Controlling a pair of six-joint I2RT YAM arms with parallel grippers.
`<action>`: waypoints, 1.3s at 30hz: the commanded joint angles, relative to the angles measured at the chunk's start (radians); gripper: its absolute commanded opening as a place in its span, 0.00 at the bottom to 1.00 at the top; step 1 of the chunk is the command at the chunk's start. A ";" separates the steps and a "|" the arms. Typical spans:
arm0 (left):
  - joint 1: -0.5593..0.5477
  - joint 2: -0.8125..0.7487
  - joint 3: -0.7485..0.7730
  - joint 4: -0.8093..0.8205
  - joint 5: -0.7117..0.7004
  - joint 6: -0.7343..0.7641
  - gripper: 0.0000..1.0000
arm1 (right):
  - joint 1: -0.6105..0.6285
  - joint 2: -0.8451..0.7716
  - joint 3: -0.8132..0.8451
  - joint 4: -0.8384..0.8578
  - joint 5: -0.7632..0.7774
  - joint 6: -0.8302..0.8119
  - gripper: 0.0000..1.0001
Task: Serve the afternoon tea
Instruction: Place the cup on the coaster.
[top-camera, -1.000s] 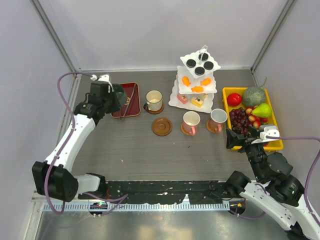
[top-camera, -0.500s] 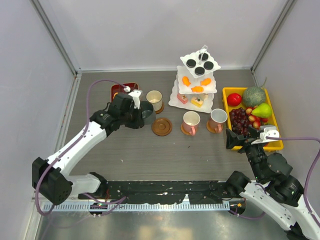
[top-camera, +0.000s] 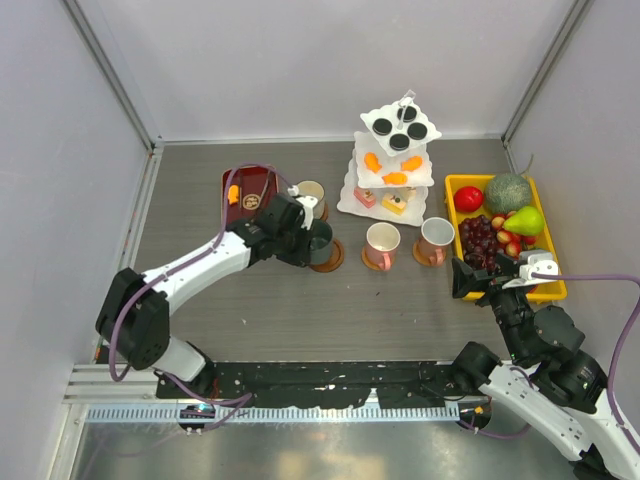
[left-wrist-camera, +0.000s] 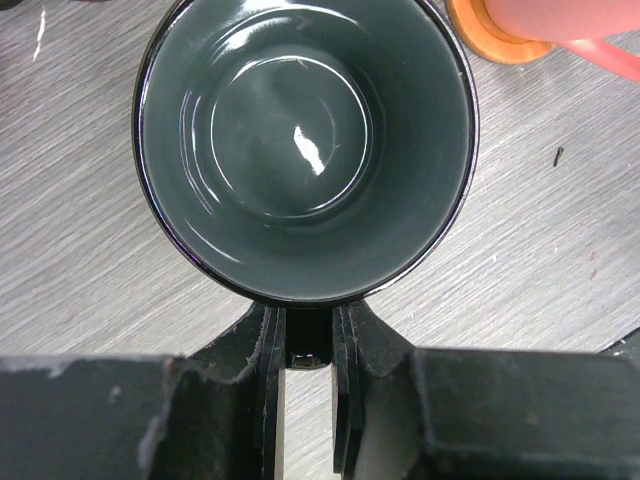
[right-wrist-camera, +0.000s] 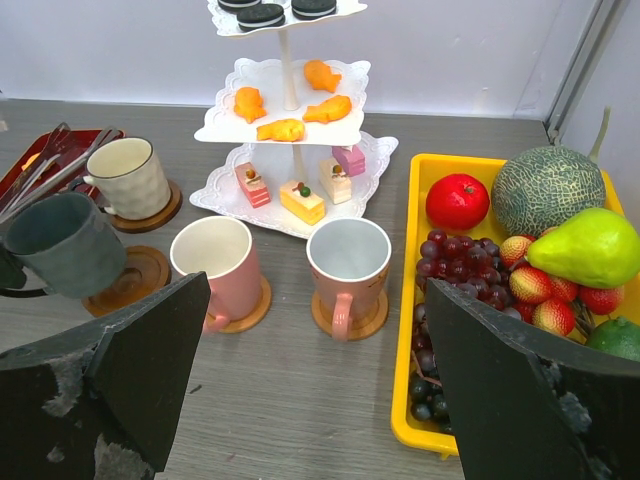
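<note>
My left gripper (top-camera: 306, 240) is shut on the handle of a dark green mug (top-camera: 321, 243), carried over a round brown coaster (top-camera: 336, 263); whether they touch is unclear. From the left wrist I look down into the mug (left-wrist-camera: 305, 150), its handle pinched between my gripper (left-wrist-camera: 308, 322) fingers. A cream mug (top-camera: 308, 200) and two pink mugs (top-camera: 382, 243) (top-camera: 436, 238) sit on coasters. The white three-tier stand (top-camera: 356, 205) holds black, orange and pink-yellow sweets. My right gripper (top-camera: 490, 275) hangs open and empty near the pink mugs (right-wrist-camera: 348, 262).
A yellow tray (top-camera: 455, 183) of fruit lies at the right, close to my right gripper. A dark red tray (top-camera: 262, 180) with metal tongs sits at the back left. Grey walls enclose the table on three sides.
My left arm has swung right from the dark red tray, carrying the dark green mug over to the bare coaster. The right arm has not moved.
</note>
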 joint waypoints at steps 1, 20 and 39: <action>-0.018 0.037 0.047 0.158 -0.007 0.020 0.00 | -0.002 0.012 -0.001 0.031 0.018 0.002 0.96; -0.055 0.163 0.057 0.186 -0.060 0.059 0.05 | 0.000 0.016 -0.001 0.028 0.021 0.000 0.96; -0.055 0.120 0.031 0.156 -0.060 0.051 0.52 | 0.000 0.010 0.001 0.028 0.017 0.005 0.96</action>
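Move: The left hand holds the dark green cup by its handle; the bare dark coaster's middle lies about 6 cm ahead, 7 cm to the right and 9 cm below. The cream cup stands roughly 9 cm farther out than that coaster and 3 cm to its left, the nearer pink mug level with it and some 13 cm to its right. From the idle right hand the coaster is about 16 cm ahead, 31 cm left and 26 cm down. Still pinching the handle, the left hand sets the green cup down on the bare coaster, sinking about 4 cm while easing right. It then keeps its height and creeps a little forward and right, some 3 cm right and 2 cm forward in all, with hardly any turn of the wrist. Last, its fingers part and let go of the handle, the hand staying put around it. ##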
